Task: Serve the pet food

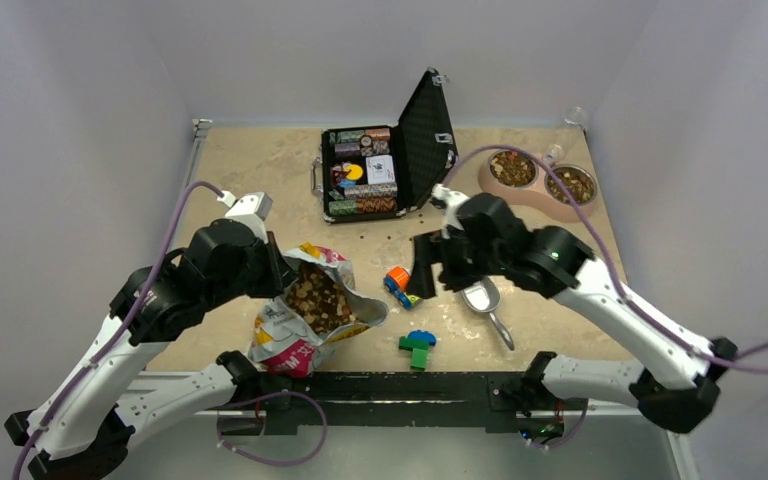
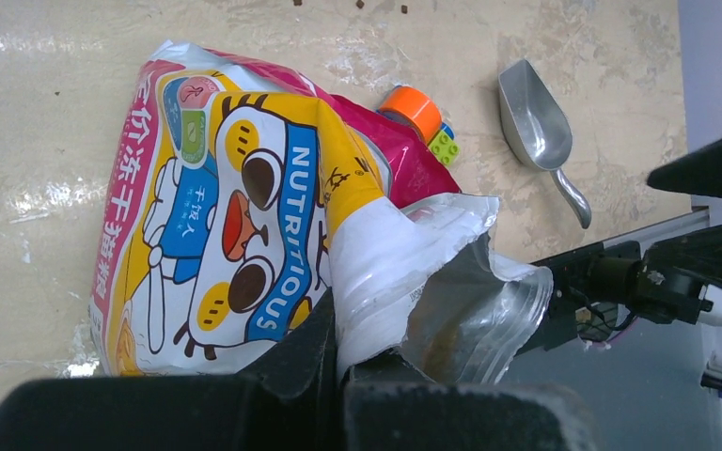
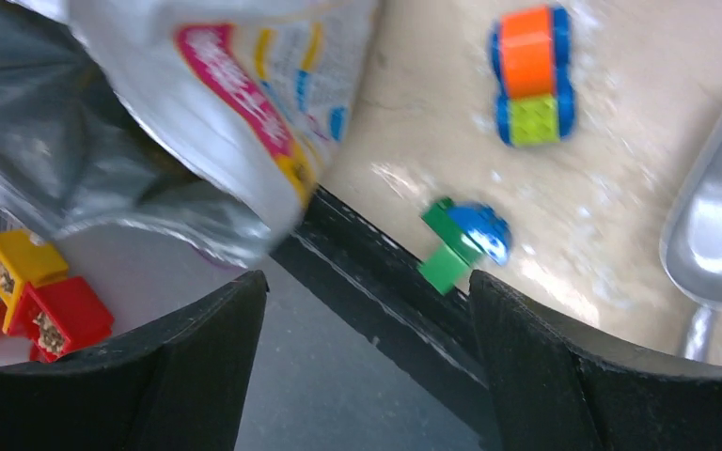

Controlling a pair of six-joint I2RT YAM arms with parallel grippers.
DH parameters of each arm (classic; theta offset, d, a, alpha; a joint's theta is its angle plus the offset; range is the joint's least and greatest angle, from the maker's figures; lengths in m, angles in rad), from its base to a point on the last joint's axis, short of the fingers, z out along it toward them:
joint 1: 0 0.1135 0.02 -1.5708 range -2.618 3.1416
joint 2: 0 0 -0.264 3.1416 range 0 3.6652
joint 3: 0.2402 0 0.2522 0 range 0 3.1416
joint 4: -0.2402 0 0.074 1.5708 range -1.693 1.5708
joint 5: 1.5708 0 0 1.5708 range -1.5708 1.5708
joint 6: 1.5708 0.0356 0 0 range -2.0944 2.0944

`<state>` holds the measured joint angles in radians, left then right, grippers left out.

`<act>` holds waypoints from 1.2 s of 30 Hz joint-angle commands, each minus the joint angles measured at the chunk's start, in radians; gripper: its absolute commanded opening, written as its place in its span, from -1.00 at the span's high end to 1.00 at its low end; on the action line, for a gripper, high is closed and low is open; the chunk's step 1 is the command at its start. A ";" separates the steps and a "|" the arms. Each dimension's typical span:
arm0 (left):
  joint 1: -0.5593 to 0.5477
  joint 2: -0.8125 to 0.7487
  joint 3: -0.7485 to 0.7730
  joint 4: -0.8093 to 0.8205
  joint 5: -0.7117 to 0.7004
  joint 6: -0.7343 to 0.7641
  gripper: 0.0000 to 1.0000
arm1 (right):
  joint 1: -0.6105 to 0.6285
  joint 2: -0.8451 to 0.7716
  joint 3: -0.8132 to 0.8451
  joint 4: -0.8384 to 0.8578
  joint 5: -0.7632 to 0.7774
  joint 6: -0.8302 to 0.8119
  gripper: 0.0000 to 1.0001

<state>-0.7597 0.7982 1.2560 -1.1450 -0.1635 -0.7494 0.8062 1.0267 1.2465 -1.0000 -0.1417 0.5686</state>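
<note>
The pet food point(image 1: 318, 300) is brown kibble showing in the open mouth of a colourful cartoon-printed bag point(image 1: 290, 345) that lies near the table's front edge. My left gripper point(image 1: 282, 277) is shut on the bag's torn white rim; in the left wrist view the fingers point(image 2: 338, 366) pinch the rim of the bag point(image 2: 235, 207). My right gripper point(image 1: 422, 270) is open and empty, right of the bag and above the toy car; its wrist view point(image 3: 367, 310) shows nothing between the fingers. A metal scoop point(image 1: 482, 298) lies empty on the table under the right arm. A pink double bowl point(image 1: 541, 192) at the back right holds kibble point(image 1: 513, 168).
An open black case of poker chips point(image 1: 365, 172) stands at the back centre. An orange-and-blue toy car point(image 1: 397, 283) and a green-and-blue brick piece point(image 1: 418, 347) lie between bag and scoop. A few loose kibble bits point(image 1: 380, 238) lie scattered mid-table. The black front rail point(image 1: 410, 385) runs along the front edge.
</note>
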 commanded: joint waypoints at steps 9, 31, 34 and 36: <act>-0.002 -0.048 0.072 0.000 0.158 -0.048 1.00 | 0.397 0.545 0.531 0.063 0.260 -0.021 -0.58; -0.001 0.031 0.196 -0.029 0.316 0.237 0.01 | 0.260 0.645 0.871 -0.203 0.217 0.491 1.00; -0.001 0.088 0.187 -0.030 0.393 0.315 -0.49 | 0.183 0.587 0.759 -0.093 0.092 0.589 1.00; -0.001 0.122 0.183 -0.036 0.424 0.354 -0.69 | 0.158 0.574 0.731 -0.046 0.043 0.651 1.00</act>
<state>-0.7597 0.8360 1.4422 -1.2072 0.1364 -0.5266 1.0359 1.7222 2.0071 -1.2152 0.0238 1.0183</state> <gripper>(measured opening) 0.775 0.018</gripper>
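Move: The right hand, open and empty, has the far rim of the food bag about 18 cm to its left, roughly level with it in reach and height. On the table some 20 cm below that hand are the toy car, 4 cm ahead and 5 cm left, the toy blocks, 9 cm back and 2 cm left, and the scoop, about 12 cm to the right and 1 cm back. The left hand is still pinching the bag's rim, with that far part about 10 cm to its right and 2 cm ahead. Fast to the left, the right hand sweeps about 18 cm over the toy car to the bag's far rim and shuts its fingers on it, then keeps its pinch while easing some 3 cm forward and 3 cm back right, turning clockwise. The left hand first draws its held rim back a little, then opens, rises about 5 cm and turns some 20 degrees clockwise, letting go. ##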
